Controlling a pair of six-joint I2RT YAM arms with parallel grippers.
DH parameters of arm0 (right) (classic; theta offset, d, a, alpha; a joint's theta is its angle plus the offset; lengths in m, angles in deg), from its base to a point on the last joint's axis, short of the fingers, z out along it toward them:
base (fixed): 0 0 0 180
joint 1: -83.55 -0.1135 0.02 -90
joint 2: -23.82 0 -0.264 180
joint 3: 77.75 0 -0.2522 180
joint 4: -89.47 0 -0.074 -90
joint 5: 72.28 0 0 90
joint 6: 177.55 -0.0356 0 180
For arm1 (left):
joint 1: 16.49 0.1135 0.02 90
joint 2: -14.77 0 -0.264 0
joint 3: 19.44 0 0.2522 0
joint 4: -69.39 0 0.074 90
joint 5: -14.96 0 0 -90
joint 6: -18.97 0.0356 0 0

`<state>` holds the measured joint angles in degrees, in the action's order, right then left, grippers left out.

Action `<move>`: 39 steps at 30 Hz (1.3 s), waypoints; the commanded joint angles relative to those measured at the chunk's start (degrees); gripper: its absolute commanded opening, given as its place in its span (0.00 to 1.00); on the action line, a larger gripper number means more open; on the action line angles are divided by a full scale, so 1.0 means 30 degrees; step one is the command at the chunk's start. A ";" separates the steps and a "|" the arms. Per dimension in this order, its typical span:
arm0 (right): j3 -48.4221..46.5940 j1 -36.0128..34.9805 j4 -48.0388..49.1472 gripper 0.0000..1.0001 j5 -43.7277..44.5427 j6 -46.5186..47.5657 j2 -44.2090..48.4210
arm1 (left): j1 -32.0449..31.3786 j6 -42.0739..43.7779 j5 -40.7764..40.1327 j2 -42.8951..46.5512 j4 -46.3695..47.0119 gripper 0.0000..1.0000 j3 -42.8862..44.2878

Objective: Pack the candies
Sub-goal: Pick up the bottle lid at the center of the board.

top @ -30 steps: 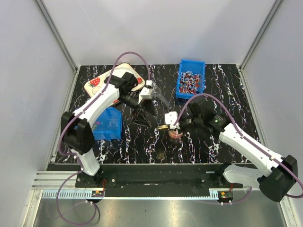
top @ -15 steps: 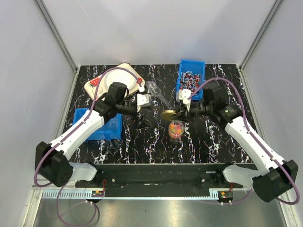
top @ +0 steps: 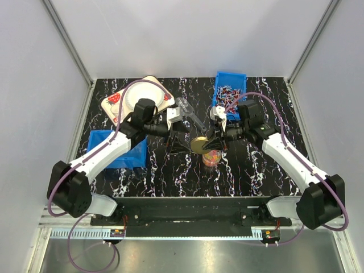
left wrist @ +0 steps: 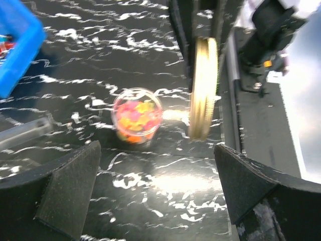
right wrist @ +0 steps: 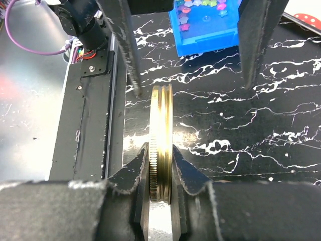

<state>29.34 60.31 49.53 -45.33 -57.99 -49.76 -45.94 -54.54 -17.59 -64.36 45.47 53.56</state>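
Observation:
The candies (left wrist: 136, 115) fill a small clear jar (top: 211, 156) standing open on the black marbled table. My right gripper (right wrist: 161, 150) is shut on a gold screw lid (right wrist: 161, 135), held on edge. In the top view the lid (top: 199, 144) hangs just left of the jar, above the table. My left gripper (left wrist: 158, 201) is open with nothing between its fingers (left wrist: 65, 191). It points at the jar and the lid (left wrist: 203, 88) from the left. More small coloured sweets lie in a blue bin (right wrist: 203, 22) behind it.
A blue bin (top: 229, 96) of red-white wrapped sweets stands at the back right. A plain white plate on a tray with red strawberries lies at the back left, with a clear plastic piece (top: 190, 114) beside it. The left blue bin (top: 122, 151) sits under my left arm.
My left gripper has opened wide and its arm has dropped lower, facing the lid. My right gripper drew the lid back from the jar, then brought it close again.

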 commanded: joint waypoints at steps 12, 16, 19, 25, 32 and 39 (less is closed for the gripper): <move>0.1261 0.0014 0.2571 0.17 -0.0518 -0.0713 0.0883 | -0.1110 -0.2041 0.1973 -0.0662 0.2624 0.96 0.0261; 0.1525 0.0014 0.2952 0.17 -0.0255 -0.0772 0.1206 | -0.1548 -0.1369 0.1534 -0.1102 0.1775 0.91 0.0729; 0.1642 0.0014 0.3041 0.17 -0.0079 -0.0743 0.1265 | -0.1754 -0.0987 0.1358 -0.1278 0.1305 0.83 0.0964; 0.1789 0.0014 0.3070 0.17 0.0185 -0.0596 0.1236 | -0.1871 -0.0956 0.1445 -0.1513 0.1011 0.66 0.1200; 0.1818 0.0014 0.3099 0.17 0.0215 -0.0567 0.1119 | -0.1930 -0.0957 0.1592 -0.1630 0.1011 0.48 0.1287; 0.1877 0.0014 0.3187 0.18 0.0303 -0.0537 0.1119 | -0.2077 -0.0956 0.1621 -0.1952 0.0719 0.30 0.1580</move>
<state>34.84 60.31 56.70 -44.69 -59.76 -47.36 -51.65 -57.84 -13.88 -69.78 47.33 55.20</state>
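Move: The lid is already pinched at its rim in the right gripper, its middle about 4 cm to that hand's left and a touch lower. From the left gripper, which is wide open and points right, the lid's middle lies roughly 6 cm to the right, 3 cm back and 2 cm lower. The candy jar stands some 11 cm to the right of the left hand, 1 cm ahead and 14 cm below; a clear tube lies about 18 cm ahead, 3 cm right and 16 cm below. Bring the left gripper about 3 cm back and 3 cm to the right, letting it rise slightly and then sink, and turn it clockwise a little, so that its open fingers pass either side of the lid's free edge. Then stay there and close them from wide open to about a third. Keep the right gripper's pinch on the rim, sinking only about 1 cm. ##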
